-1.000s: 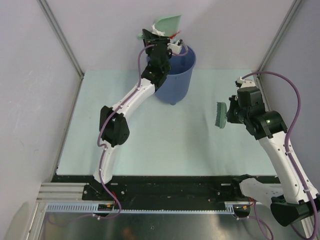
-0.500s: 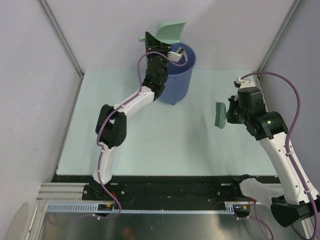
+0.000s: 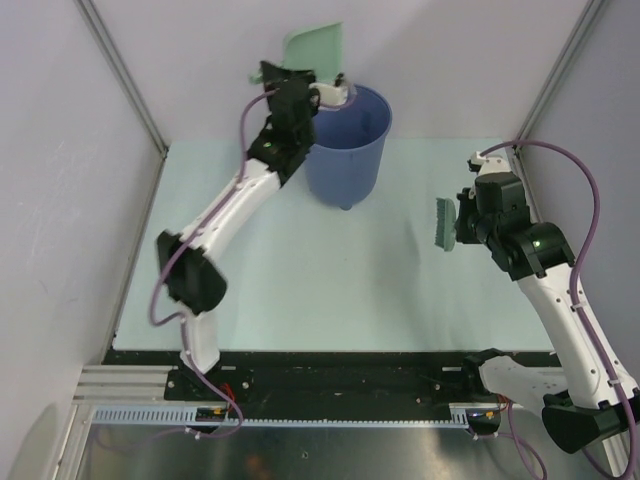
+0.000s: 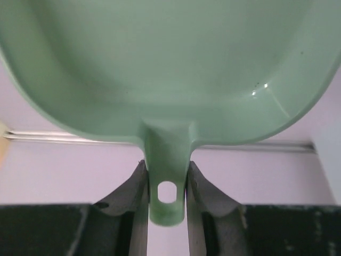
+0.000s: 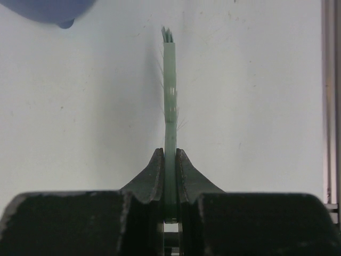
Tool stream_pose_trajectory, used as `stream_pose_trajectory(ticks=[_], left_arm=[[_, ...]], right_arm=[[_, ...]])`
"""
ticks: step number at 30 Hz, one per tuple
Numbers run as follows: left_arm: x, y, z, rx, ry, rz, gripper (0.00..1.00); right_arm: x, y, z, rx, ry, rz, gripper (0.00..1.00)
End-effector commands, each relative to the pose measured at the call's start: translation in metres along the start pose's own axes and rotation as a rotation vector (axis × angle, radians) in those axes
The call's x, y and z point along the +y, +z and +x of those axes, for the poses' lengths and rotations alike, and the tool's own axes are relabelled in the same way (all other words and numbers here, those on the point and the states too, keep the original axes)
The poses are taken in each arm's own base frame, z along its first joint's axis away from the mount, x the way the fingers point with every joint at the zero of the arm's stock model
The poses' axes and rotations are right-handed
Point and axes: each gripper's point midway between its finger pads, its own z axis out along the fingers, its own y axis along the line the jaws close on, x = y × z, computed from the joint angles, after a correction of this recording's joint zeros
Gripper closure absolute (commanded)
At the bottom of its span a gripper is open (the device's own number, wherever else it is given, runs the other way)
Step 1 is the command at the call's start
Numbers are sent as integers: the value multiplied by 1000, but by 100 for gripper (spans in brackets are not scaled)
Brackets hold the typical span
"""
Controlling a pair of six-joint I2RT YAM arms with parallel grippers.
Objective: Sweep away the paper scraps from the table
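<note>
My left gripper (image 3: pixel 297 88) (image 4: pixel 166 173) is shut on the handle of the mint-green dustpan (image 3: pixel 315 47) (image 4: pixel 170 64). It holds the pan high at the back, just left of the blue bucket's rim (image 3: pixel 372 100). The pan's inside shows bare in the left wrist view. My right gripper (image 3: pixel 468 222) (image 5: pixel 170 160) is shut on a thin green brush (image 3: pixel 446 222) (image 5: pixel 169 85), held edge-on above the table (image 3: pixel 300 270) at the right. No paper scraps show in any view; the bucket's inside is mostly hidden.
The tall blue bucket (image 3: pixel 345 150) (image 5: pixel 48 8) stands at the back middle of the table. Grey walls close in the back and both sides. A metal rail (image 5: pixel 330 101) runs along the right edge, and a black front edge (image 3: pixel 330 358) lies by the arm bases.
My left arm has swung the dustpan left, off the bucket's mouth to its left rim. Red bits seen at the pan a second ago are gone from view. The right arm barely moved.
</note>
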Motion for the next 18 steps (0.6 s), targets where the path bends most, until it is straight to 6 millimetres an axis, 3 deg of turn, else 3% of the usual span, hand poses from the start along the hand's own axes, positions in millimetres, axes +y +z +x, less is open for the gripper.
stream_pose_trajectory(ticks=[1,2,3,4,5,6,7,9,10,11,12,13,16,18], left_arm=[[-9,-59,72,51,-241,200,100],[-21,-72,81,55,-338,251,100],[-44,-85,97,81,-322,359,100],[-69,-94,94,37,-349,463,100],[-73,-106,114,68,-445,501,100],[-93,-120,123,77,-451,593,100],[-127,-135,124,62,-463,709,100],[-149,-159,151,111,-528,802,100],[-184,-178,154,116,-529,912,100],[-199,-189,167,156,-551,958,100],[-208,-200,173,163,-565,985,100],[-238,-218,179,188,-557,1071,100],[-286,-251,193,241,-580,1230,100],[-306,-264,192,251,-613,1318,100]], right_arm=[[-9,5,-21,-85,-38,66,100],[-10,7,-22,-85,-45,75,100],[-10,10,-22,-78,-49,80,100],[-9,11,-22,-77,-53,78,100],[-7,12,-21,-74,-57,73,100],[-5,13,-21,-69,-62,69,100],[-3,14,-21,-69,-66,64,100],[4,14,-20,-71,-84,44,100],[7,13,-21,-77,-91,37,100],[15,12,-21,-82,-107,17,100],[18,11,-21,-85,-114,9,100],[21,11,-22,-94,-120,7,100],[38,10,-20,-97,-165,-23,100],[50,10,-16,-91,-200,-44,100]])
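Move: The left hand, still gripping the dustpan, is high beside the bin. It heads for the bare left part of the table, roughly 25 cm back, 17 cm to its left and 44 cm below. The bin's middle is about 6 cm ahead, 15 cm to its right and 32 cm below. From the right hand, which holds the brush, that spot is about 54 cm left, 2 cm ahead and 26 cm below; the bin is some 22 cm left and 33 cm ahead. Back and to the left, away from the bin, then steeply down towards the bare left part of the table, the left hand swings the dustpan about 40 cm in one quick sweep. It tips fingers-down some 60 degrees and rolls its left side down, keeping its grip on the handle. The right hand keeps hold of the brush, easing slightly forward and then about 3 cm left, above the table. ##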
